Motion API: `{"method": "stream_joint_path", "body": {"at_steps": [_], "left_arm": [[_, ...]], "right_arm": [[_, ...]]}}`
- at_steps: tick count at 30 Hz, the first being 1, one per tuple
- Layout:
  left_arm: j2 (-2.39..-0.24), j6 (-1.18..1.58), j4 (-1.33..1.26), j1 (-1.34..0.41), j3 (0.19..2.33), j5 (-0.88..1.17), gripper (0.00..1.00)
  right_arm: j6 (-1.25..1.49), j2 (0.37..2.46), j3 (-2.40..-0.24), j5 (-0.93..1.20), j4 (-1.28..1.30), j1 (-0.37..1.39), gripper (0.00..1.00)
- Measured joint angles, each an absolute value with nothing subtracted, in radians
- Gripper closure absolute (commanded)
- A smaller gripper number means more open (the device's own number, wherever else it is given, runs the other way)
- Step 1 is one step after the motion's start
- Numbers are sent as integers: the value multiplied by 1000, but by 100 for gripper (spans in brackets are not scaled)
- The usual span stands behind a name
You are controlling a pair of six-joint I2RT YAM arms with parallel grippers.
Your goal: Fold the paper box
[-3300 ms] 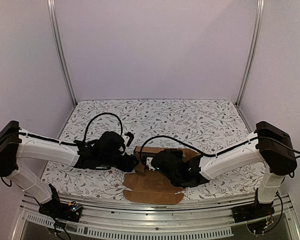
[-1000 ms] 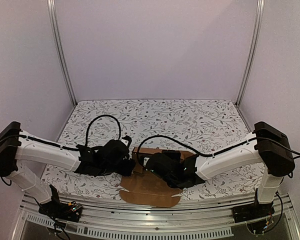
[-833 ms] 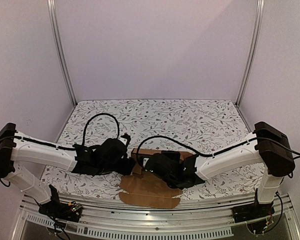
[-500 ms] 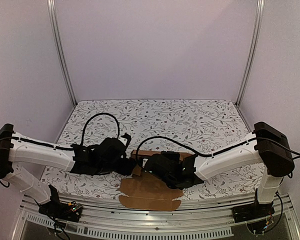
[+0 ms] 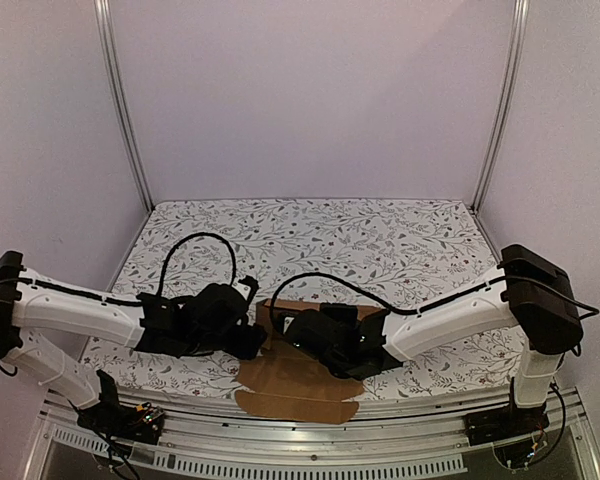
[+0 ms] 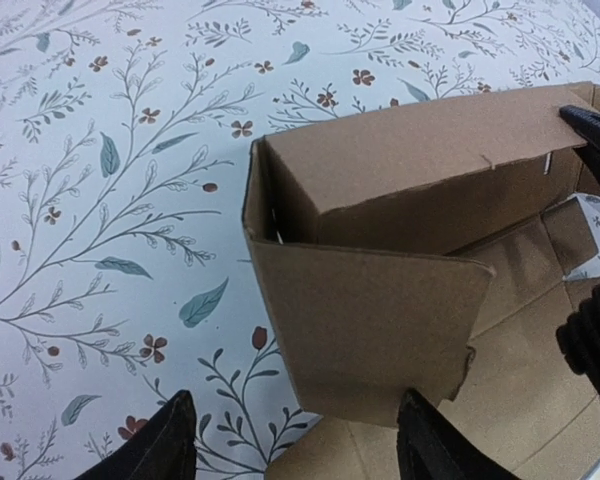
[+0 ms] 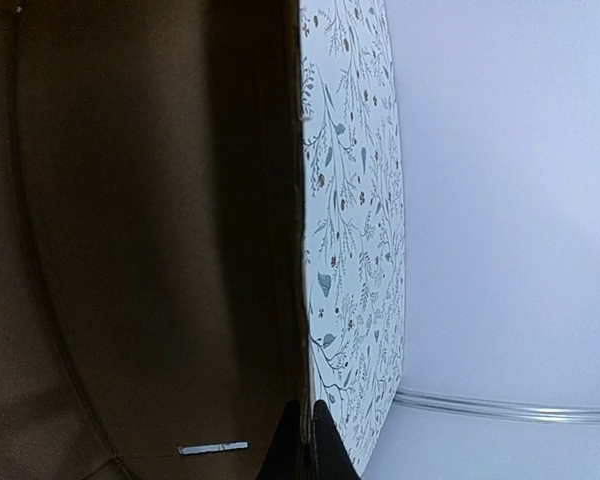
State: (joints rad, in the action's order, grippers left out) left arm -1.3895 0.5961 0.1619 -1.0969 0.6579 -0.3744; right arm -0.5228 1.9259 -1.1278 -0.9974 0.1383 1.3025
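The paper box (image 5: 298, 380) is plain brown cardboard, partly folded, at the table's near middle edge. Its flat rounded flaps lie toward the front rail. In the left wrist view one long wall (image 6: 420, 160) stands upright, with an end flap (image 6: 370, 325) bent round in front of it. My left gripper (image 6: 295, 455) is open, and the end flap's lower edge sits between its fingers (image 6: 170, 445). My right gripper (image 7: 308, 445) is shut on the thin upper edge of a box wall (image 7: 160, 230), whose dark inner face fills that view. In the top view both grippers meet at the box, left gripper (image 5: 252, 340) and right gripper (image 5: 302, 335).
A floral cloth (image 5: 380, 240) covers the table. Purple walls and metal posts (image 5: 120, 100) enclose it. Black cables (image 5: 195, 250) loop above both wrists. The box's front flap reaches the aluminium rail (image 5: 310, 435) at the near edge.
Both arms and the box have shifted slightly left and toward the near edge. The left gripper has opened slightly; the right gripper's opening hasn't changed.
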Motion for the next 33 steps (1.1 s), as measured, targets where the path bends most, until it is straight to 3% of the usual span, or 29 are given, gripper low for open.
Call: {"method": "stream_joint_path", "body": {"at_steps": [21, 33], "left_arm": [[-982, 657, 366, -1099, 593, -464, 32], [-823, 668, 436, -1099, 578, -551, 32]], "right_arm": [[-537, 1886, -1145, -953, 216, 1303, 100], [-742, 1845, -1018, -1042, -108, 1303, 100]]}}
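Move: The box's left side flap is right at my left fingertips, its middle about 3 cm ahead and 2 cm to the right, roughly level with them. From my left hand the far wall is some 5 cm ahead and 14 cm right, and the base panel, lying flat, is about 6 cm back, 8 cm right and 5 cm lower. My right hand already pinches the far wall's top edge, the wall's middle 3 cm beneath it; the side flap lies 11 cm to its left and 2 cm back. I take my left hand off the side flap, still open, swinging it up about 9 cm and left some 8 cm away from the box, with the fingers tipping up a little. My right hand keeps its pinch on the far wall's edge, nearly still at first, then raises that edge about 3 cm. ##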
